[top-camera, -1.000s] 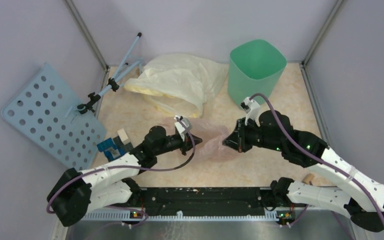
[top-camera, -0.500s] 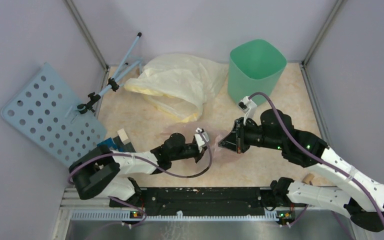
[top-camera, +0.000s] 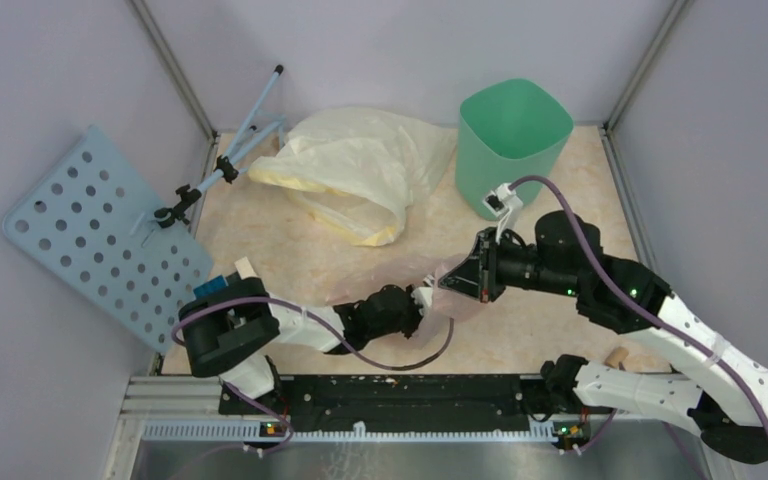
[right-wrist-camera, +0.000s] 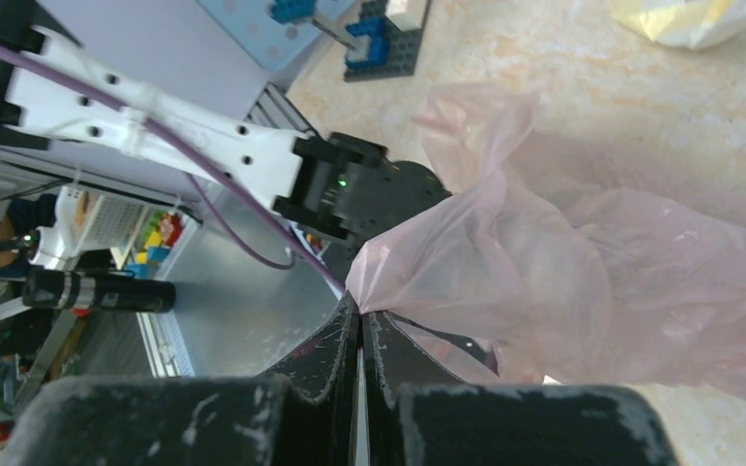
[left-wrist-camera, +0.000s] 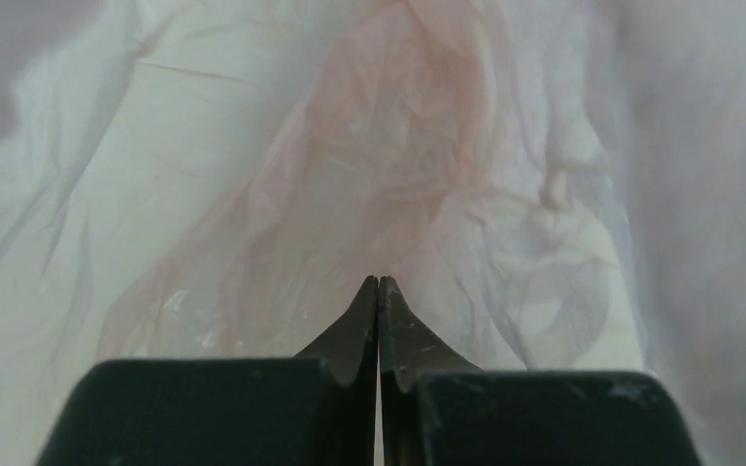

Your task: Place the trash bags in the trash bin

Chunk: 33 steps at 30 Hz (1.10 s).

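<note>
The trash bag (top-camera: 400, 275), thin translucent pale pink, lies crumpled on the table in front of the arms. My right gripper (top-camera: 448, 284) is shut on a gathered corner of it. In the right wrist view the film (right-wrist-camera: 544, 272) bunches out from the closed tips (right-wrist-camera: 360, 311) and hangs lifted. My left gripper (top-camera: 428, 298) reaches in low from the left, shut, well below the right one. Its tips (left-wrist-camera: 379, 282) touch pink film (left-wrist-camera: 389, 146); no pinch shows. The mint-green trash bin (top-camera: 512, 135) stands upright at the back right.
A large pale-yellow bag (top-camera: 360, 165) lies at the back centre, left of the bin. A blue perforated board (top-camera: 90, 230) and a thin blue stand (top-camera: 230, 160) lean at the left. Small blue blocks (top-camera: 222, 285) sit by the left arm.
The left arm has swung right and low along the near side, bringing its shut gripper down well below the right gripper. The right gripper has risen slightly, lifting the pinched film.
</note>
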Each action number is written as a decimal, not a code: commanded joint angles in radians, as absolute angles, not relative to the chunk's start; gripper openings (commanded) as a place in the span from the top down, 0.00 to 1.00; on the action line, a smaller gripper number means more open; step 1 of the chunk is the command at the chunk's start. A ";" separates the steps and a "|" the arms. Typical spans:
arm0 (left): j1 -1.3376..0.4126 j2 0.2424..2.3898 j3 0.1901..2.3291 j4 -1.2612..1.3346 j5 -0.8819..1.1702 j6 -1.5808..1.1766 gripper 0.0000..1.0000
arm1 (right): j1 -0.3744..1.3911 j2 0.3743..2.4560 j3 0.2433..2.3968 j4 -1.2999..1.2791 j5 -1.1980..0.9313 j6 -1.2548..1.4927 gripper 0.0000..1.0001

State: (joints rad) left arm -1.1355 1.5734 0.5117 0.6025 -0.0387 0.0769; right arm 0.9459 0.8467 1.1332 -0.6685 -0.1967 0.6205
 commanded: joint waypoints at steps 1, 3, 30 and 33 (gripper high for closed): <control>-1.140 1.618 0.598 0.502 -0.143 0.065 1.00 | 0.940 0.843 1.251 -0.656 -0.221 0.609 1.00; -1.140 1.679 0.663 0.377 -0.217 0.038 1.00 | 0.939 0.845 1.265 -0.662 -0.223 0.607 1.00; -1.062 1.401 0.611 0.213 -0.432 -0.159 1.00 | 0.939 0.799 1.372 -0.778 -0.004 0.572 1.00; -1.078 1.344 0.652 0.189 -0.248 -0.103 0.94 | 0.939 0.816 1.300 -0.753 0.049 0.571 1.00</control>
State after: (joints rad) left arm -1.0599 1.4277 0.6060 0.1791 -0.4324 -0.1574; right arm 0.9459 0.7940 1.3647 -0.7700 -0.0292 0.5850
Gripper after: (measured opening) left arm 0.008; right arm 0.005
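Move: The pink trash bag is pinched in the right fingers, its middle about 10 cm ahead of that hand, 5 cm to its left and some 24 cm below. The same middle lies roughly 6 cm ahead of the left fingers, 4 cm to their left and slightly above. From the left hand, the green bin stands 34 cm ahead and 14 cm right, the white bag 38 cm ahead and 16 cm left. With film all round its shut fingertips, apparently inside the pink bag, the left hand pushes forward about 5 cm, dipping slightly, then sweeps left some 8 cm, swinging about 30 degrees counter-clockwise and starting to rise at the end. Against this, the right hand keeps its pinch on the bag and lifts some 9 cm, then draws about 4 cm right. ##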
